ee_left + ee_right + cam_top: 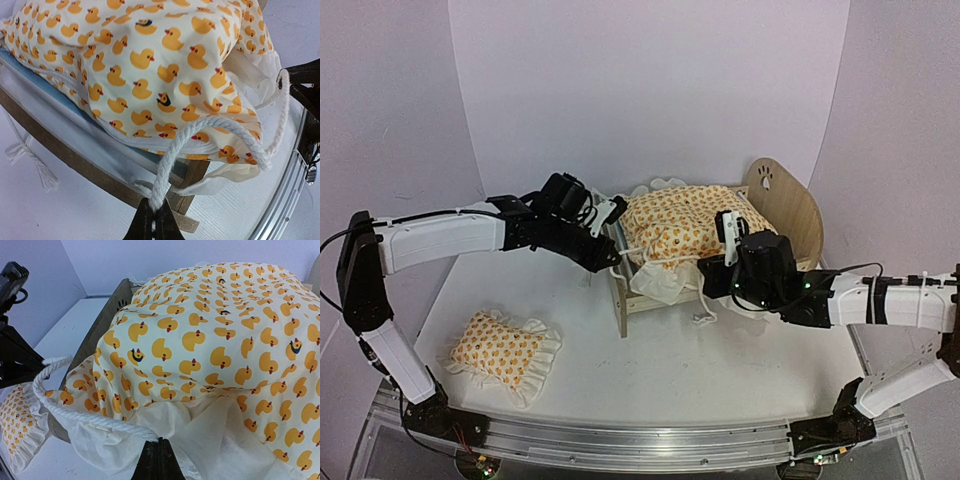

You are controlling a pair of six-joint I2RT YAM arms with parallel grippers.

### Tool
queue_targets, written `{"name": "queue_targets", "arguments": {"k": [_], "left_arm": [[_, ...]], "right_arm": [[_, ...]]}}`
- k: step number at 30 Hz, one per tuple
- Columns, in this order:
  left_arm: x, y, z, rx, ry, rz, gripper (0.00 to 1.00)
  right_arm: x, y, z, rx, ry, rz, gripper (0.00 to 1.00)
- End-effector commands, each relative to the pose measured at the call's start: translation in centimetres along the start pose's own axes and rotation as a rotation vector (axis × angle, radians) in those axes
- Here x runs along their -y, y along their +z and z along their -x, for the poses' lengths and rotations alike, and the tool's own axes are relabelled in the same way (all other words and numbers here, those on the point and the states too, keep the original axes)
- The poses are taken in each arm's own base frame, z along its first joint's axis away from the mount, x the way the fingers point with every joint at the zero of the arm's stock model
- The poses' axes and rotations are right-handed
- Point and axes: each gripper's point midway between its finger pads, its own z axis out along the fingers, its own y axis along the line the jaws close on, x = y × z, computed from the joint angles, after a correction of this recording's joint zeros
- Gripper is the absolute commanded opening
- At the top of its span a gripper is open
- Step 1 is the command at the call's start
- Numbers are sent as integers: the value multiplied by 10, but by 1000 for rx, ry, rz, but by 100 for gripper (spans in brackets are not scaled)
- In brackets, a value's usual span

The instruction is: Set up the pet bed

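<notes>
The pet bed (782, 205) stands at the middle back, its plywood rail (60, 152) and blue-and-white mattress (65, 102) showing under a duck-print blanket (685, 225) heaped on top. My left gripper (153, 210) is shut on a loop of white rope (175, 150) at the bed's foot corner, where it also appears in the top view (612, 260). At the near side of the bed my right gripper (160, 442) is shut on the white rope, in front of the blanket's white edge (200, 435); from above it sits here (712, 268).
A small ruffled pillow (500, 347) in the same print lies on the table at front left. A loose tasselled rope end (703, 318) hangs by the bed's near side. The left arm (12, 355) is close to the footboard (107, 315).
</notes>
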Motion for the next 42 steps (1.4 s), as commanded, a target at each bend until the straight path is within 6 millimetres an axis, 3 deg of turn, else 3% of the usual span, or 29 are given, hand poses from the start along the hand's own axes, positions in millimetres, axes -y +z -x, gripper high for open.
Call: {"name": "queue_targets", "arguments": {"k": [1, 5, 10, 15, 21, 24, 27, 29, 31, 33, 35, 36, 39, 42], "left_arm": [[1, -6, 13, 69, -50, -9, 3], [3, -4, 20, 92, -55, -23, 12], [-2, 5, 8, 72, -99, -10, 11], [0, 0, 7, 108, -126, -27, 11], [9, -14, 17, 152, -123, -64, 11], [21, -21, 36, 211, -110, -121, 11], [26, -16, 47, 217, -117, -153, 12], [25, -12, 45, 206, -138, -151, 20], [22, -10, 30, 161, -160, -138, 42], [-1, -20, 9, 102, -222, 7, 64], [-20, -37, -16, 41, -308, 122, 72], [-24, -44, -19, 50, -384, 148, 75], [-24, -51, -12, 88, -556, 148, 88], [-44, -53, -11, 130, -710, 258, 84]], "right_arm": [[-20, 5, 12, 46, 39, 87, 0], [-24, 8, 12, 45, 52, 107, 0], [-27, 7, 13, 45, 57, 125, 0], [-29, 7, 13, 43, 38, 134, 0], [-27, 7, 12, 46, 41, 126, 0], [-23, 5, 13, 53, 50, 111, 0], [-22, 4, 15, 57, 50, 99, 0], [-23, 4, 18, 61, 51, 103, 0], [-25, 4, 20, 64, 52, 107, 0], [-25, 5, 21, 65, 53, 108, 0], [-28, 5, 23, 64, 54, 115, 0], [-29, 5, 23, 63, 54, 121, 0], [-31, 5, 25, 68, 56, 133, 0], [-30, 4, 27, 80, 53, 132, 0]]}}
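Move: The left hand pinches the white tie just above the footboard, whose middle is about 1 cm ahead, 1 cm left and 9 cm below. From that hand, the duck blanket's middle is some 16 cm right, 7 cm ahead and 5 cm below; the front rail is 9 cm right, 7 cm back and 10 cm below. For the right hand, also holding the tie, the footboard is about 18 cm left, 2 cm ahead and 8 cm below. Left fingers open, release the tie over the footboard and draw some 5 cm left; right keeps its pinch. ##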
